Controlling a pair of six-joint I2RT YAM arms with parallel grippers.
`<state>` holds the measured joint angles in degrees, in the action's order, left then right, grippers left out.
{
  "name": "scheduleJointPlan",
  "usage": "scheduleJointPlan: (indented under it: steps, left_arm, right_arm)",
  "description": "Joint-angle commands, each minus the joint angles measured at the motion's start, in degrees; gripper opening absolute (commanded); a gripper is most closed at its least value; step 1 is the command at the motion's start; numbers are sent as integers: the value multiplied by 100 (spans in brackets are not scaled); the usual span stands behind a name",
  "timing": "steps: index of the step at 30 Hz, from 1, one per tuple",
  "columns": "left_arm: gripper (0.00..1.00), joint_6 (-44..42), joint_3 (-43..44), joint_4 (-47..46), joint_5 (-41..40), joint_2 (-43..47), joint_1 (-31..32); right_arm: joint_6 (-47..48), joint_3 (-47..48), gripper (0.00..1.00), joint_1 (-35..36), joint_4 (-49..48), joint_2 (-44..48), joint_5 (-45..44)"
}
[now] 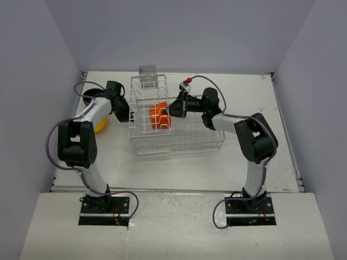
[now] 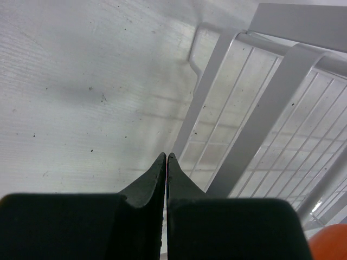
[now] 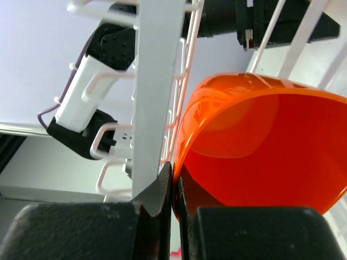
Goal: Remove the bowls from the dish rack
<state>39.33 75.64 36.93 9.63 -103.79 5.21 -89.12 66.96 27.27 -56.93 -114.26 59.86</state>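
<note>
An orange-red bowl [image 1: 158, 116] stands on edge inside the tall section of the white wire dish rack [image 1: 179, 142]. My right gripper [image 1: 169, 111] reaches in from the right. In the right wrist view that gripper [image 3: 174, 173] is shut on the bowl's [image 3: 271, 141] rim, one finger inside it and one outside, next to a rack bar [image 3: 154, 81]. My left gripper [image 1: 130, 115] is beside the rack's left side. The left wrist view shows it [image 2: 166, 157] shut and empty above the table, with the rack [image 2: 282, 92] to its right and a patch of the orange-red bowl [image 2: 331, 244]. A yellow bowl [image 1: 101, 127] lies on the table, partly hidden by the left arm.
The low basket part of the rack [image 1: 206, 145] extends toward the right arm. Grey walls enclose the table on three sides. A small grey cutlery holder sits at the rack's far end.
</note>
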Motion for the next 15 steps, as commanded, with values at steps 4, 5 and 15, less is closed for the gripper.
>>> scheduleJointPlan:
  steps: [4,5,15]
  left_arm:
    - [0,-189,-22,-89,48,359,-82]
    - [0,-198,-31,-89,39,377,-82]
    - [0,-312,-58,16,-180,377,-82]
  right_arm:
    - [1773,-69,0,-432,1770,1211,474]
    - [2219,-8,0,-520,2364,1291,448]
    - [4929,1178,0,-1135,6472,1652,-605]
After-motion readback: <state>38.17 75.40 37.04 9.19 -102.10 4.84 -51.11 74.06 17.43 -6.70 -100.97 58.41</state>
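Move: The orange bowl, already pinched by its rim in the right hand and under the wires of the rack's tall tier, has its middle about 4 cm left of that hand and 4 cm below, level fore and aft. The tall tier's middle is some 7 cm left, 3 cm ahead and 8 cm below; the low tier's, on the free side, roughly 11 cm right, 5 cm ahead, 18 cm down. From the left hand the bowl is about 13 cm right, 4 cm back, 11 cm higher. The orange bowl is drawn out of the tall tier by the right hand, which keeps its rim pinch and goes about 8 cm to the right at nearly constant height, out over the low tier, curving forward some 3 cm in the later part. Meanwhile the left-pointing fingers tip downward and swing slightly clockwise, with a little roll, some 20 degrees in all. ##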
